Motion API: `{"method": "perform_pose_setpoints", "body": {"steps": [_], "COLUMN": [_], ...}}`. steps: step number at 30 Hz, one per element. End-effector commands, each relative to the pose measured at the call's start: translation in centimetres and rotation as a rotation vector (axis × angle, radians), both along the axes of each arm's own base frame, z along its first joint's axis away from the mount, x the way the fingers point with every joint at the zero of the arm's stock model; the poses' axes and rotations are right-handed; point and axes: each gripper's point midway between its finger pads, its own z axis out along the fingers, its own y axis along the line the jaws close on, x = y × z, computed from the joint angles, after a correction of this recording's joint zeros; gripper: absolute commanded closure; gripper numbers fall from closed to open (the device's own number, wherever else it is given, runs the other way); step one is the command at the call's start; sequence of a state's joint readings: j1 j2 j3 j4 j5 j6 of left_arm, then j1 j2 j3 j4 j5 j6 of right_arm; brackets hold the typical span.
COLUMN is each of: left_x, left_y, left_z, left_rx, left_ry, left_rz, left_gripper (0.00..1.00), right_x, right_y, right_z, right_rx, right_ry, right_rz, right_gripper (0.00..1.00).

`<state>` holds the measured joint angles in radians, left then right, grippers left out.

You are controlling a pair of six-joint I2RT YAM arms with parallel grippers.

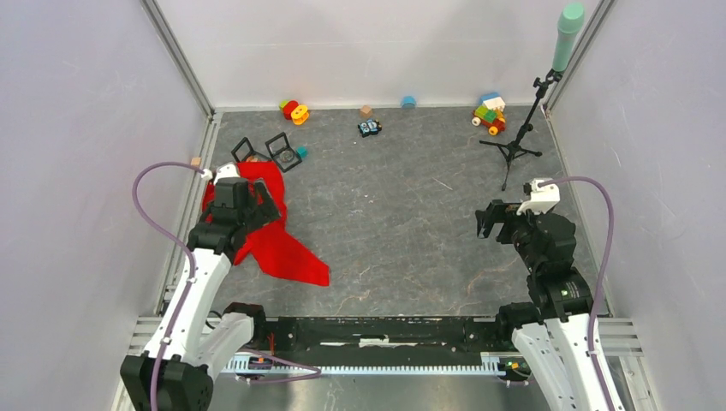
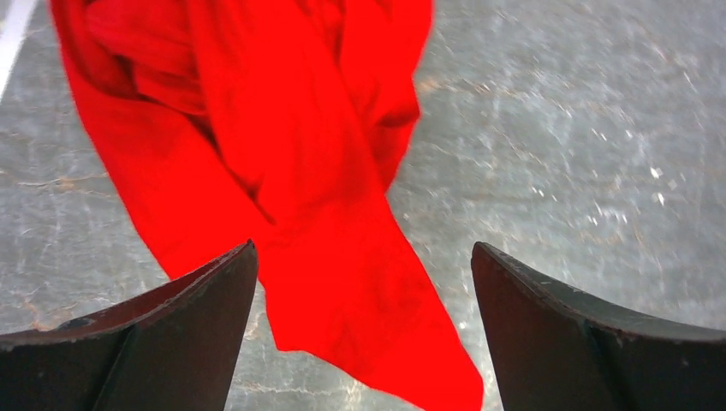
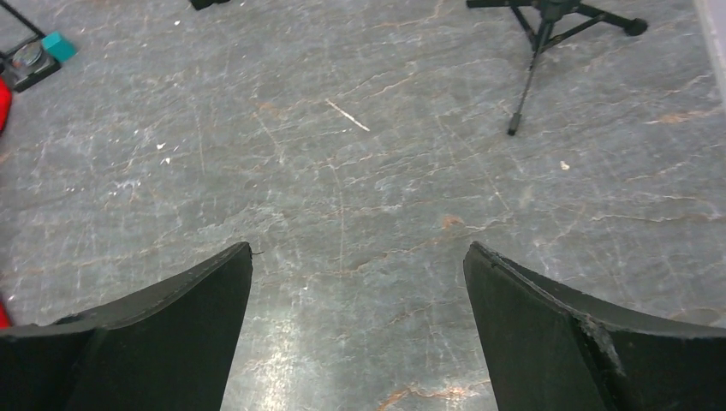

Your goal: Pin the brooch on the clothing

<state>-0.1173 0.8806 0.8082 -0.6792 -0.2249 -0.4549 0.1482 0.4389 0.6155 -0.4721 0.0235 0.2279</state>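
The clothing is a bright red shirt lying crumpled on the grey table at the left, one pointed end reaching toward the near middle. My left gripper hovers over it, open; in the left wrist view the red clothing runs between the spread fingers of the gripper without touching them. My right gripper stands open over bare table at the right, nothing between its fingers. A small round piece lies in a black open case beyond the shirt; I cannot tell whether it is the brooch.
A black tripod with a green-topped pole stands at the back right. Toy blocks, a small black toy and a blue piece lie along the back wall. A second black case lies by the shirt. Walls close in both sides.
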Motion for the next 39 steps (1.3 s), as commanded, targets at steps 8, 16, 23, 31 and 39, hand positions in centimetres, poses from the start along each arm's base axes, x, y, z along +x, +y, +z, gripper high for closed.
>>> {"method": "perform_pose_setpoints", "body": {"steps": [8, 16, 23, 31, 39], "left_x": [3.7, 5.5, 5.1, 2.5, -0.2], "left_y": [6.0, 6.9, 6.5, 4.6, 2.7], "left_z": [-4.7, -9.3, -10.7, -5.6, 3.5], "left_rx": [-0.056, -0.098, -0.134, -0.199, -0.213], "left_ry": [0.072, 0.225, 0.284, 0.046, -0.227], "left_rz": [0.328, 0.320, 0.282, 0.246, 0.136], "left_gripper": [0.00, 0.00, 0.42, 0.96, 0.97], "right_x": [0.2, -0.1, -0.3, -0.9, -1.3], "right_y": [3.2, 4.5, 4.9, 4.8, 5.2], "right_z": [0.9, 0.0, 0.5, 1.0, -0.4], "right_rx": [0.082, 0.103, 0.109, 0.081, 0.081], "right_ry": [-0.034, 0.005, -0.002, 0.004, 0.044], "right_rz": [0.156, 0.231, 0.258, 0.268, 0.296], "right_gripper": [0.02, 0.02, 0.02, 0.02, 0.02]}}
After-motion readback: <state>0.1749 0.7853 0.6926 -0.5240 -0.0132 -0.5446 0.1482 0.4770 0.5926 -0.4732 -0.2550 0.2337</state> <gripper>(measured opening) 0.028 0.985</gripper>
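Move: The red clothing's middle lies about 8 cm ahead of the open left hand, some 7 cm to its left and 14 cm below; no brooch is visible. Beyond the clothing, the nearer black frame stands roughly 28 cm ahead of that hand and 3 cm left, with the teal cube about 29 cm ahead and 1 cm right. From the right hand, the clothing's middle is some 49 cm left, 10 cm ahead and 20 cm below. The left hand sweeps down some 12 cm and 7 cm left to the near part of the clothing, tipping down and turning counter-clockwise, shuts its fingers around the low point, then climbs back to its starting height, tipping up some 30 degrees and drifting back and right. Meanwhile the right hand shifts about 5 cm left, staying open and turning counter-clockwise. ##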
